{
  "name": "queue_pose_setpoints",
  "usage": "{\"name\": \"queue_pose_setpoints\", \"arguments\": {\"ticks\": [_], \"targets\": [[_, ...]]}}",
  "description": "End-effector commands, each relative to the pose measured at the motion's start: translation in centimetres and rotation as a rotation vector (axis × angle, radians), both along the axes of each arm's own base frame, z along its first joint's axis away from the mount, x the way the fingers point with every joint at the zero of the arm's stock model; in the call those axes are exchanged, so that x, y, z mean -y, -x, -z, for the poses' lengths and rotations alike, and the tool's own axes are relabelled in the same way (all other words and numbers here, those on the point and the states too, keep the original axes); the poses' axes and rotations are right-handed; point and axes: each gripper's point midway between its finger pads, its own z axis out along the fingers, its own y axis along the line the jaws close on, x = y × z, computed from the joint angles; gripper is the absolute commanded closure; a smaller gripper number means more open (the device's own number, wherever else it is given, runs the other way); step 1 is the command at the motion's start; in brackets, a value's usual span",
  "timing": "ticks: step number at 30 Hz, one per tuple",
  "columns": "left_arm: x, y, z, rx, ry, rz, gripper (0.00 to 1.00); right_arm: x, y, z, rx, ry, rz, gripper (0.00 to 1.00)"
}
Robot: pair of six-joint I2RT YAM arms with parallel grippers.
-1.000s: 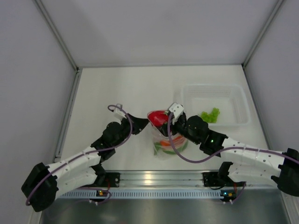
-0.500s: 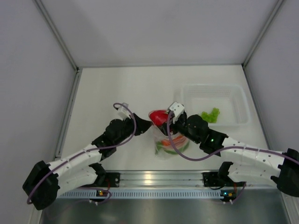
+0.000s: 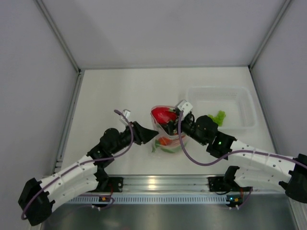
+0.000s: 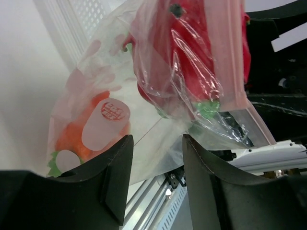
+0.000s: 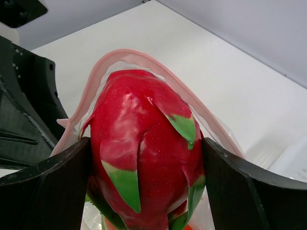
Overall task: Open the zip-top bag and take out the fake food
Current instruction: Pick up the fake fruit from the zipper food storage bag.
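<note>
My right gripper [image 5: 146,143] is shut on the magenta dragon fruit [image 5: 144,115], one finger on each flank. The fruit sticks out of the zip-top bag's mouth, ringed by the pinkish zip strip [image 5: 98,67]. Seen from above, the dragon fruit [image 3: 162,115] tops the clear zip-top bag [image 3: 169,145], with my right gripper [image 3: 171,123] beside it. Orange and green fake food [image 4: 72,139] lies in the bag's lower part. My left gripper [image 4: 156,139] is open just short of the bag [image 4: 144,120], holding nothing. It sits left of the bag in the top view [image 3: 152,134].
A rigid clear tub [image 3: 240,103] stands at the right, holding a green leafy piece [image 3: 217,117]. The metal rail [image 3: 163,182] with both arm bases runs along the near edge. Grey walls close in the table on three sides.
My left gripper has opened, let go of the bag's edge and drawn back toward the near left. My right gripper has carried the dragon fruit a little farther away, and the bag followed.
</note>
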Motion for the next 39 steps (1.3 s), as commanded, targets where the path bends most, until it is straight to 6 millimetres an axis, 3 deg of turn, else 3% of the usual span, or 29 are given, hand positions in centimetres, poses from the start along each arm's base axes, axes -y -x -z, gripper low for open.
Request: {"name": "queue_pose_setpoints", "arguments": {"ticks": [1, 7, 11, 14, 15, 21, 27, 29, 33, 35, 37, 39], "targets": [[-0.3, 0.9, -2.9, 0.097, 0.076, 0.019, 0.48, 0.3, -0.6, -7.3, 0.116, -0.177, 0.032, 1.0], [-1.7, -0.6, -3.1, 0.081, 0.019, -0.091, 0.47, 0.6, -1.1, -6.1, 0.117, -0.133, 0.063, 1.0], [-2.1, -1.4, -5.3, 0.101, 0.032, -0.143, 0.46, 0.6, -1.7, -5.6, 0.113, -0.109, 0.087, 1.0], [-3.3, -3.1, -5.8, 0.111, -0.017, -0.249, 0.45, 0.1, -1.7, -5.1, 0.113, -0.084, 0.079, 1.0], [-3.9, -3.7, -6.9, 0.123, -0.025, -0.293, 0.45, 0.1, -1.9, -4.6, 0.11, -0.067, 0.083, 1.0], [-2.7, -6.3, -8.7, 0.168, -0.124, -0.323, 0.45, -0.6, -1.7, -3.9, 0.111, -0.034, 0.078, 1.0], [-2.4, -8.4, -7.0, 0.128, -0.252, -0.371, 0.51, -1.0, -1.3, -4.3, 0.133, -0.01, 0.067, 1.0], [-2.6, -8.4, -5.9, 0.109, -0.3, -0.369, 0.51, -1.0, -1.3, -4.3, 0.135, -0.003, 0.066, 1.0], [-1.9, -8.1, -5.6, 0.123, -0.319, -0.318, 0.52, -1.0, -1.3, -4.2, 0.137, 0.004, 0.066, 1.0], [-1.6, -8.0, -5.4, 0.126, -0.327, -0.297, 0.62, -0.9, -1.4, -4.3, 0.136, 0.002, 0.072, 1.0], [-1.6, -8.0, -5.1, 0.121, -0.335, -0.296, 0.62, -0.9, -1.4, -4.2, 0.134, 0.0, 0.074, 1.0], [-1.7, -8.2, -4.6, 0.111, -0.342, -0.31, 0.72, -0.8, -1.3, -4.6, 0.139, -0.016, 0.076, 1.0]]}}
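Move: The open bag's left rim is what the left hand goes for: it stands about 7 cm ahead of that hand, 1 cm to its left and 5 cm higher. The red dragon fruit in the bag's mouth is 6 cm ahead, 5 cm right and 5 cm up. The orange food hangs 1 cm ahead, 4 cm right and 10 cm below. From the right hand, which already grips the fruit, the rim lies 5 cm left, 2 cm ahead and about level. The bag's left rim comes between the left fingers: that hand travels forward about 8 cm, first rising some 8 cm and edging left, then sinking over the rim, turning counter-clockwise and rolling its left side up. At the end its half-open fingers start to close. The right hand keeps hold of the dragon fruit and sinks about 2 cm, with a slight tilt. ##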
